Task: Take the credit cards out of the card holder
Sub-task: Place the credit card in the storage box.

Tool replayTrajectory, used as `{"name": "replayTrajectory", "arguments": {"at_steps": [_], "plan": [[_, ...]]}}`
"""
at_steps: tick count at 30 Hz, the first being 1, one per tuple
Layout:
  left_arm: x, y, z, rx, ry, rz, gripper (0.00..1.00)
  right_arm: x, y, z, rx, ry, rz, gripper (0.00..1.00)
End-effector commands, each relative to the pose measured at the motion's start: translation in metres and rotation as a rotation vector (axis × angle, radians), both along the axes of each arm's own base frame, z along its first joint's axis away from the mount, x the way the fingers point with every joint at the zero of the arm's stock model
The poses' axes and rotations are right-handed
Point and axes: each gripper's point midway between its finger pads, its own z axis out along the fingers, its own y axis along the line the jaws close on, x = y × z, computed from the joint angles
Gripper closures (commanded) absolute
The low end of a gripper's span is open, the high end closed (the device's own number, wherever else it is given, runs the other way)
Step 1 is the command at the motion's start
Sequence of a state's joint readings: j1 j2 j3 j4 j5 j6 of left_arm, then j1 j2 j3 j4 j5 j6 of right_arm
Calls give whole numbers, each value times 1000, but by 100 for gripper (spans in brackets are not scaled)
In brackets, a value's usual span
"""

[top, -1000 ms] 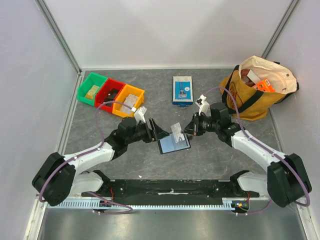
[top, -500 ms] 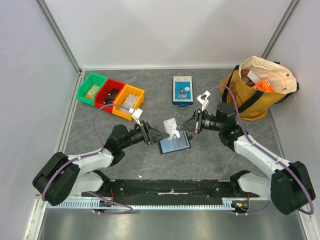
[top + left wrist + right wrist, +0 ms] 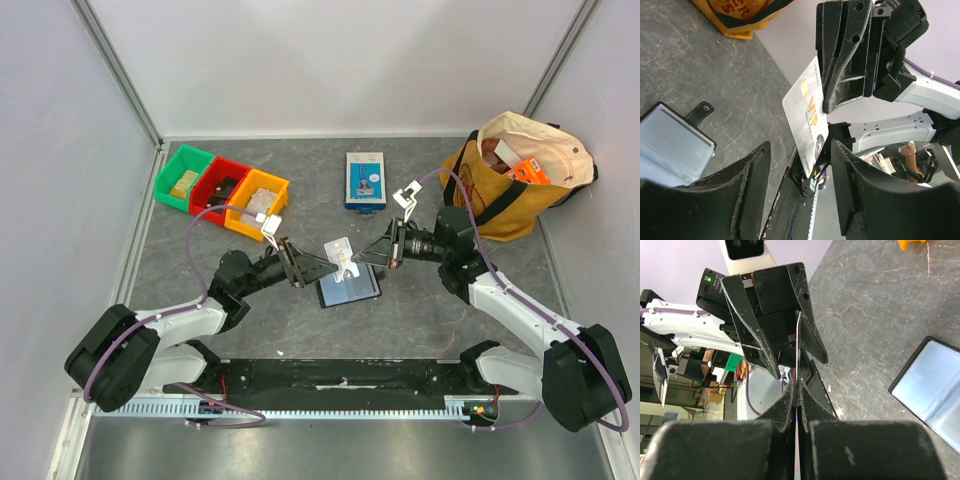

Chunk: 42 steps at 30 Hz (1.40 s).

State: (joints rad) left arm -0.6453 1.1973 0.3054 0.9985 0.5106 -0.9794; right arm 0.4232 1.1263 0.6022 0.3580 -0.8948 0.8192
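Note:
The card holder [image 3: 350,289] lies open on the grey table, its bluish-grey pockets facing up; it also shows as the holder [image 3: 671,145] and the holder [image 3: 935,386] in the wrist views. Above its far edge my right gripper [image 3: 352,257] is shut on one silvery-white credit card [image 3: 807,112] marked VIP, held in mid-air and seen edge-on as the card [image 3: 798,347]. My left gripper [image 3: 327,264] faces it from the left, open, its jaws on either side of the card's free end with gaps both sides. No other cards show.
Green, red and yellow bins [image 3: 221,188] stand in a row at the back left. A blue-and-white box [image 3: 365,180] is at the back middle. A yellow tote bag [image 3: 515,175] with items inside sits at the back right.
The right gripper has lifted the card up and left, away from the holder. The left gripper has moved in around the card and its jaws have narrowed.

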Motion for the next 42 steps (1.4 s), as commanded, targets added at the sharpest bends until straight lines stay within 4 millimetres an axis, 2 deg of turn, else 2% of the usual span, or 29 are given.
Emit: {"name": "replayTrajectory", "arguments": {"at_steps": [1,3,7,9,11,14,18,23,29,32,36,39,42], "plan": [[-3,-1,30,-75,-73,-25,45,-9,1,8,28,-37,46,100],[-4,-1,31,-77,-74,-32,52,-10,2,7,27,-32,52,100],[-5,0,33,-89,-71,-28,88,-9,2,4,20,-32,49,100],[-5,2,32,-89,-63,-18,98,-6,2,3,3,-35,31,100],[-3,4,30,-90,-47,3,98,-1,0,1,-18,-43,7,96],[2,9,25,-86,-15,50,98,8,-3,1,-55,-67,-43,71],[17,27,19,-91,41,168,98,22,-13,-3,-121,-113,-152,30],[41,64,7,-103,122,365,98,32,-30,-8,-202,-158,-270,2],[74,125,-10,-132,207,653,98,39,-52,-9,-283,-210,-392,2],[89,155,-12,-153,225,784,98,41,-61,-8,-315,-243,-436,2],[119,198,-17,-124,272,980,98,40,-67,-10,-344,-270,-452,2],[140,218,-23,-120,330,1055,98,38,-69,-15,-359,-275,-449,2],[163,226,-31,-133,405,1083,98,36,-72,-20,-371,-278,-451,2]]}}
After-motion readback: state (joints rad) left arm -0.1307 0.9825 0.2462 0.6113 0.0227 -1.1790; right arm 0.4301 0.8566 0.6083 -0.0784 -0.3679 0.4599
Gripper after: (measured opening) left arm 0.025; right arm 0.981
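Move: The credit card, held by the right fingers, has its middle about 3 cm right of and 1 cm ahead of the open left hand, at its height. From the left hand the yellow box is roughly 27 cm ahead, 19 left, 18 below; the red box 33 ahead, 29 left; the card holder 6 ahead, 4 right, 20 below. From the right hand the card's middle lies some 4 cm left, level with it. Left pinches the card, right releases and withdraws, then left carries it about 25 cm left-forward towards the yellow box. ##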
